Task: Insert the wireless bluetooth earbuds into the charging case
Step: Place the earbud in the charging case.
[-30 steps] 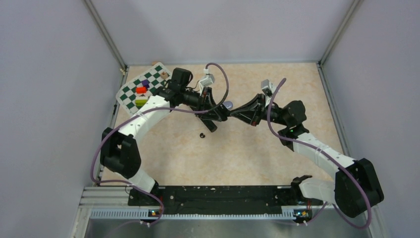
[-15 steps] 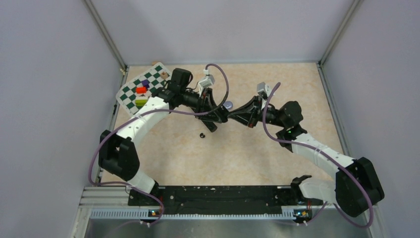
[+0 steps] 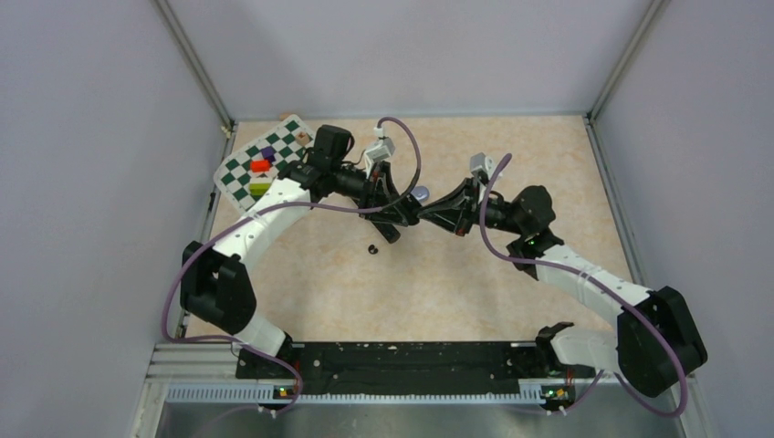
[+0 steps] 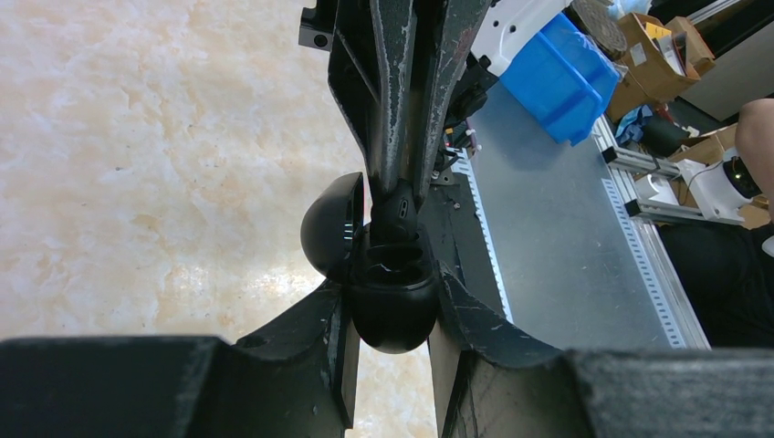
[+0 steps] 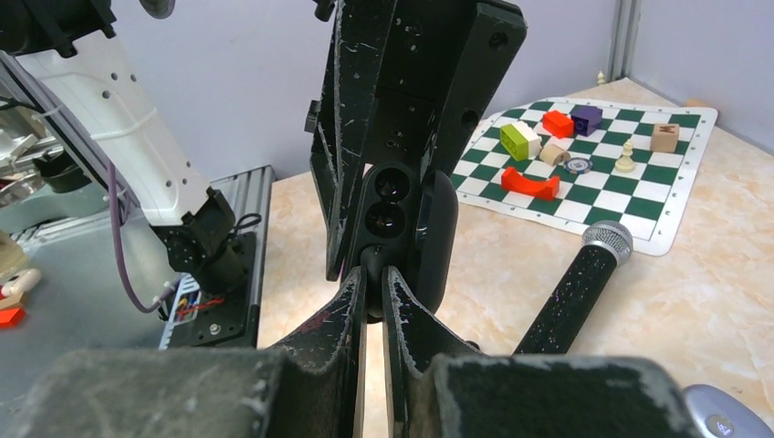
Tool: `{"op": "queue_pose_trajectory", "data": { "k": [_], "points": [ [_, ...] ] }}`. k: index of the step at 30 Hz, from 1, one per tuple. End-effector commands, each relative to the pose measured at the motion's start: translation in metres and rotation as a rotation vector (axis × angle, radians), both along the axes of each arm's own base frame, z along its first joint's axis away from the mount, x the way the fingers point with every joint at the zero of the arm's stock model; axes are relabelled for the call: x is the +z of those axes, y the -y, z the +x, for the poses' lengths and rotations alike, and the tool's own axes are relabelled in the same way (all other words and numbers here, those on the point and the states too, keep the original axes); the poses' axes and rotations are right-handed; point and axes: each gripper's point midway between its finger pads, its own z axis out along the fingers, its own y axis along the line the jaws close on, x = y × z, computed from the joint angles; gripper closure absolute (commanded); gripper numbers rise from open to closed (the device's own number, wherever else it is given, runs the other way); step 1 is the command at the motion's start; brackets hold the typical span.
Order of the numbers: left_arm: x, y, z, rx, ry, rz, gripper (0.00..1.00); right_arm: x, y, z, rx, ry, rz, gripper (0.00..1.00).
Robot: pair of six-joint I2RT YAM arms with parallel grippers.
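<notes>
My left gripper [image 4: 392, 315] is shut on the black charging case [image 4: 394, 306], holding it above the table with its lid [image 4: 330, 228] swung open. My right gripper [image 5: 374, 278] comes at it from the other side, shut on a glossy black earbud [image 4: 399, 208] that sits at the mouth of the case. Both sockets of the charging case [image 5: 391, 208] show in the right wrist view. Seen from above, the left gripper [image 3: 399, 217] and the right gripper [image 3: 425, 215] meet tip to tip mid-table. Another black earbud [image 3: 372, 248] lies on the table just in front of them.
A chequered mat [image 3: 239, 179] with coloured blocks lies at the back left. A black microphone [image 5: 570, 297] with a silver head lies on the table under the grippers. A pale purple case [image 3: 421, 193] sits just behind them.
My right arm has lowered slightly, keeping its fingertips close to the case. The left arm has barely moved.
</notes>
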Motion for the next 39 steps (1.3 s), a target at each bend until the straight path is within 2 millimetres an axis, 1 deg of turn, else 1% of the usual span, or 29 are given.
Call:
{"op": "queue_pose_trajectory", "data": {
  "k": [1,10,13,16,20,25,30,34,39],
  "points": [
    [0.021,-0.003,-0.012,-0.036,0.069,-0.056,1.0,0.002,-0.008,-0.005,0.023,0.021,0.014,0.93],
    [0.023,-0.004,-0.014,-0.038,0.086,-0.06,1.0,0.001,-0.009,-0.006,0.028,-0.001,0.017,0.91],
    [0.024,-0.004,-0.015,-0.04,0.091,-0.061,1.0,0.004,-0.01,-0.008,0.042,0.008,0.015,0.86],
    [0.024,-0.005,-0.016,-0.04,0.096,-0.06,1.0,0.015,-0.009,-0.013,0.063,0.027,0.023,0.77],
    [0.024,-0.005,-0.018,-0.041,0.099,-0.059,1.0,0.036,-0.005,-0.019,0.092,0.055,0.028,0.7],
    [0.026,-0.006,-0.018,-0.038,0.107,-0.06,1.0,0.057,0.005,-0.022,0.096,0.083,0.046,0.68],
    [0.026,-0.007,-0.017,-0.029,0.119,-0.049,1.0,0.075,0.013,-0.029,0.12,0.108,0.065,0.68],
    [0.023,-0.009,-0.014,-0.016,0.151,-0.03,1.0,0.079,0.018,-0.026,0.103,0.123,0.063,0.66],
    [0.025,-0.016,-0.007,0.022,0.189,0.006,1.0,0.073,0.021,-0.016,0.057,0.132,0.045,0.62]
  ]
}}
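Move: The charging case that my right hand is working on has its middle about 2 cm to the left of my right fingertips and 1 cm higher; the earbud in them is already at its lower well. About 22 cm lower on the table, the lilac case lies some 19 cm ahead, the microphone 16 cm ahead and 11 cm left, and the loose black earbud 6 cm ahead and 11 cm left. My left hand already grips the charging case, centred about 1 cm to the right of its hand point. I ease my right fingers about half a centimetre left towards the charging case, then open them to let go of the earbud, and lift away about 5 cm, drawing back some 2 cm and off to the right. My left hand keeps its pinch on the case, drifting only about a centimetre back and left. ##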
